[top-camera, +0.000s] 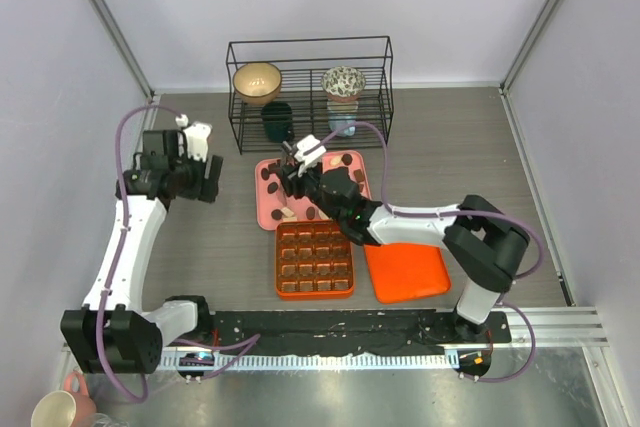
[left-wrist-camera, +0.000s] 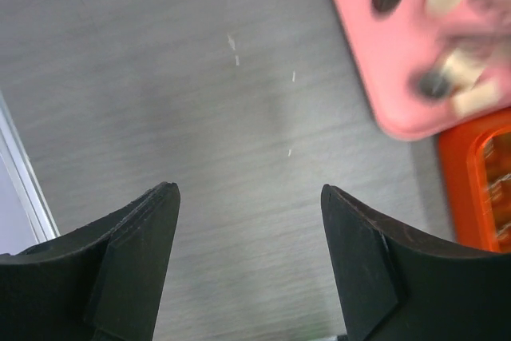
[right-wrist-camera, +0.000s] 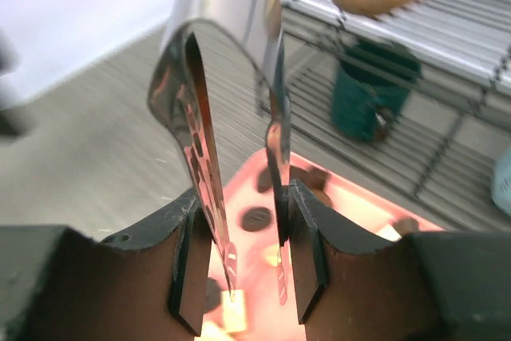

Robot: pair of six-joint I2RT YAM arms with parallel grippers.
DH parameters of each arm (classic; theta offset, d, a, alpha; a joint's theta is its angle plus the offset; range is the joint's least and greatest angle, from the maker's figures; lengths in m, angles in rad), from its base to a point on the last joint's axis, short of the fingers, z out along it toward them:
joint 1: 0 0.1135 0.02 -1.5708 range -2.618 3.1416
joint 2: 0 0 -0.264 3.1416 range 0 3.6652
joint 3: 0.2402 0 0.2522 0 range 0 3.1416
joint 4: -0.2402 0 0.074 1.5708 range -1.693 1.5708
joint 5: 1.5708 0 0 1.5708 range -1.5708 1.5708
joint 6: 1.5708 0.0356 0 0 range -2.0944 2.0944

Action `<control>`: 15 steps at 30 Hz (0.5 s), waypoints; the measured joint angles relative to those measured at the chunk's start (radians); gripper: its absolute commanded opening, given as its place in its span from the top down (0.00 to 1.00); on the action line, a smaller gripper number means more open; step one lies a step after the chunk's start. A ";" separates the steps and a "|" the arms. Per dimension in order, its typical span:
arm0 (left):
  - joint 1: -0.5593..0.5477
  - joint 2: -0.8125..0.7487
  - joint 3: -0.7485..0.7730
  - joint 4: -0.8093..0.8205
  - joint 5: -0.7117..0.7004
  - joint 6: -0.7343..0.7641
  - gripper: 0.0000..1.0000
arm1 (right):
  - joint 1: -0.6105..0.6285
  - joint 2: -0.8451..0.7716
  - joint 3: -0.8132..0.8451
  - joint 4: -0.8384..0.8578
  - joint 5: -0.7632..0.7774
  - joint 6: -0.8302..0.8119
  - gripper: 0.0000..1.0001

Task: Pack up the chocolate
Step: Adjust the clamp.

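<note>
Chocolate pieces, dark (top-camera: 268, 175) and cream (top-camera: 287, 213), lie scattered on the pink tray (top-camera: 262, 209). The orange gridded box (top-camera: 315, 259) just in front of it is empty. My right gripper (top-camera: 293, 179) hovers over the tray, shut on metal tongs (right-wrist-camera: 223, 53). In the right wrist view the tong tips hang over the tray close to a cream square (right-wrist-camera: 235, 313) and a dark round piece (right-wrist-camera: 257, 218); nothing shows between the tips. My left gripper (top-camera: 205, 172) is open over bare table left of the tray (left-wrist-camera: 399, 61), and it (left-wrist-camera: 249, 197) holds nothing.
An orange lid (top-camera: 405, 269) lies right of the gridded box. A black wire rack (top-camera: 310, 92) at the back carries two bowls and a dark green cup (top-camera: 277, 120). A mug (top-camera: 60, 409) shows at the bottom left corner.
</note>
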 measured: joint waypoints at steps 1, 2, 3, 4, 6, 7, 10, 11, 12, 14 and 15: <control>0.000 0.013 0.043 0.002 0.007 -0.018 0.24 | 0.015 -0.026 -0.004 -0.007 -0.005 -0.004 0.56; 0.000 0.027 0.085 0.003 0.015 -0.028 0.24 | 0.028 -0.051 -0.004 -0.011 -0.010 -0.006 0.56; -0.001 0.041 0.127 0.002 0.023 -0.044 0.24 | 0.038 -0.072 -0.004 -0.012 -0.017 -0.007 0.56; -0.005 0.056 0.168 0.001 0.033 -0.055 0.24 | 0.052 -0.095 -0.004 -0.012 -0.024 -0.008 0.56; -0.027 0.082 0.232 0.003 0.042 -0.077 0.24 | 0.073 -0.134 -0.004 -0.011 -0.039 -0.008 0.56; -0.048 0.095 0.257 0.001 0.043 -0.084 0.24 | 0.082 -0.146 -0.004 -0.011 -0.045 -0.008 0.57; -0.146 0.125 0.310 -0.009 0.037 -0.100 0.24 | 0.096 -0.152 0.002 -0.018 -0.061 -0.008 0.57; -0.178 0.134 0.325 -0.017 0.037 -0.102 0.24 | 0.097 -0.152 0.002 -0.027 -0.065 -0.008 0.56; -0.207 0.142 0.340 -0.026 0.037 -0.103 0.24 | 0.098 -0.151 0.002 -0.042 -0.069 -0.008 0.57; -0.249 0.158 0.374 -0.048 0.032 -0.103 0.24 | 0.102 -0.146 0.002 -0.057 -0.074 -0.009 0.57; -0.262 0.167 0.391 -0.056 0.028 -0.103 0.24 | 0.102 -0.141 0.004 -0.065 -0.076 -0.009 0.57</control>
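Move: The clamp is upright in the right hand, its legs between the fingers and its middle about 2 cm above that hand's pads. From the left hand the clamp is some 21 cm to the right, 5 cm ahead and 5 cm higher. Below the right hand by roughly 18 cm, the pink tray's middle lies 2 cm ahead and 4 cm right, and the orange mould 16 cm back and 4 cm right. The right fingers keep their hold on the clamp and carry it back and up about 8 cm, sinking slightly at the end, drifting left towards the left hand and turning some 10 degrees counter-clockwise. Still open and touching nothing, the left hand rises about 9 cm, first with a little forward, then swings right about 10 cm towards the clamp's upper part, turning slightly clockwise. ##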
